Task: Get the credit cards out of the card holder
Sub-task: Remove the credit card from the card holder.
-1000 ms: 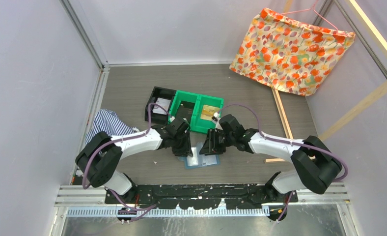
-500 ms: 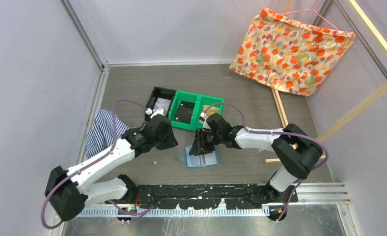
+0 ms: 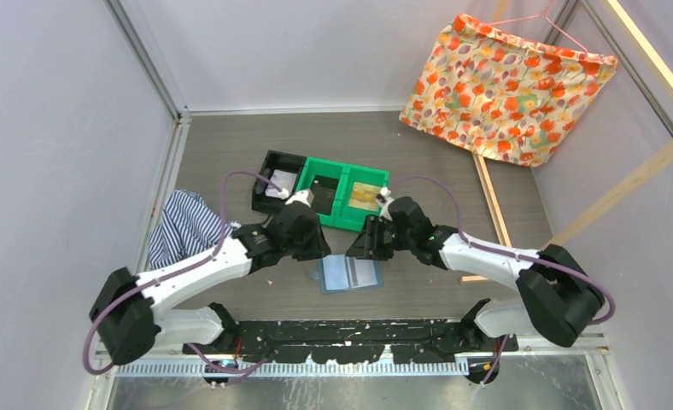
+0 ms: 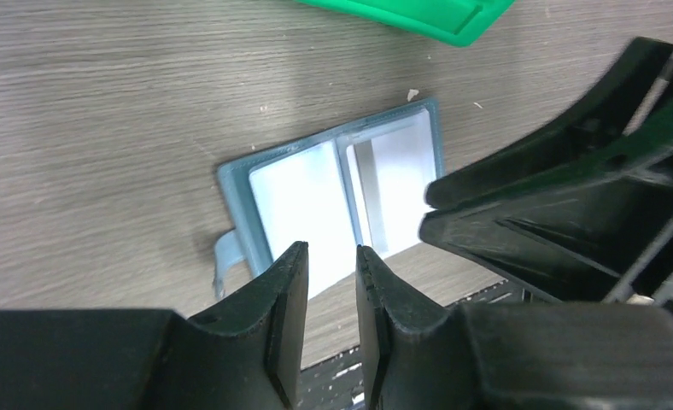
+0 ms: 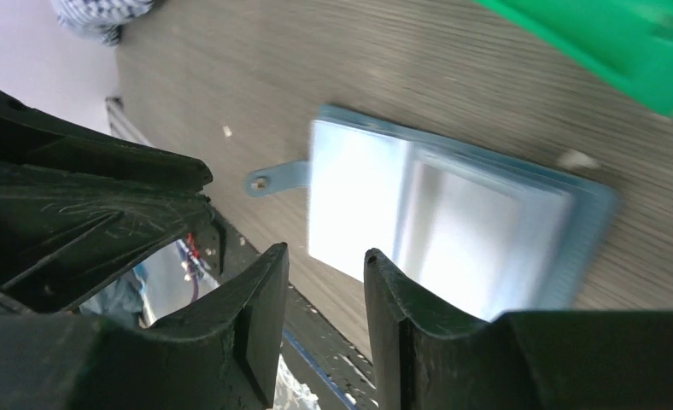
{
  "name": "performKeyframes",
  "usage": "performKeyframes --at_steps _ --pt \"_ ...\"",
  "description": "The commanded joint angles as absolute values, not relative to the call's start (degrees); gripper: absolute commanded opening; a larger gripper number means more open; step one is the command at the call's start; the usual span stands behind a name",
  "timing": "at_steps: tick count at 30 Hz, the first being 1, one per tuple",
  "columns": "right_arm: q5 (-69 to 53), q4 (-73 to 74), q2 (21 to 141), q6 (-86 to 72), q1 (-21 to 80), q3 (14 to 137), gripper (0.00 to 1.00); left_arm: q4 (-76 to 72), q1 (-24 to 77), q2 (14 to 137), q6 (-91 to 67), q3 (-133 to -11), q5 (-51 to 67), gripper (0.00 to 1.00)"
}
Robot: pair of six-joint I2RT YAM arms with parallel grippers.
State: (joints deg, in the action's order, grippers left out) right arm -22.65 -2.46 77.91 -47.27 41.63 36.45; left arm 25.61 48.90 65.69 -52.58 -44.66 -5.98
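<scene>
The card holder [image 3: 350, 273] lies open and flat on the table, pale blue inside, with its small tab [image 5: 272, 180] sticking out to the left. Glare whitens its clear sleeves [image 4: 303, 209], and there are no credit cards in them. My left gripper [image 3: 316, 250] hovers at the holder's upper left corner. Its jaws [image 4: 331, 248] stand a narrow gap apart with nothing between them. My right gripper [image 3: 364, 248] hangs over the holder's upper right edge, open and empty [image 5: 326, 249]. The two grippers face each other closely.
A green two-compartment bin [image 3: 347, 224] stands just behind the holder, with a dark flat rectangle [image 3: 320, 198] in its left half. A black tray [image 3: 269, 162] adjoins it on the left. A striped cloth [image 3: 184, 231] lies at the left and a floral cloth [image 3: 508, 85] hangs at the back right.
My left arm swung out to the left, then came back to the holder's upper left corner. My right gripper drew back from over the holder toward its upper right edge, jaws a little wider.
</scene>
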Motion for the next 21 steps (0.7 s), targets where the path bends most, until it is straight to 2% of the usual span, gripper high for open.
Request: performKeyframes --at_steps 1,11,21 --pt "-16.89 -2.89 73.15 -51.8 38.64 30.18 0.44 17.61 49.04 73.34 -52.56 -43.75 -2.17 0.29" --pt "-14.92 1.54 70.1 -53.51 37.33 27.48 0.45 10.82 48.6 83.71 -52.09 -40.34 2.2 0.28" --pt "-20.55 -4.85 76.4 -53.07 37.18 26.9 0.45 10.84 48.43 85.41 -52.29 -38.95 2.26 0.27"
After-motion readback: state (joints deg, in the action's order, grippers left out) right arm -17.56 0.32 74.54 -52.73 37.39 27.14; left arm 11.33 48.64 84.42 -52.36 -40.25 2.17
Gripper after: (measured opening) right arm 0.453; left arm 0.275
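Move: The open card holder lies below both my hands. Its left page is about 3 cm to the right of my left hand, 2 cm back and 11 cm down. Its right page is about 4 cm to the right of my right hand, 2 cm back and 8 cm down. The green tray's middle is 15 cm ahead of my left hand and 4 cm right. The black box is some 19 cm ahead and 11 cm left of my left hand. I drop my left hand about 9 cm onto or just above the card holder's left page, easing a little right and tipping its fingers some 10 degrees further down, then hold it there. Meanwhile my right hand swings about 5 cm right and 5 cm down, turning slightly clockwise, from over the holder's middle to close above the right page's outer side. Both grippers stay partly open. ##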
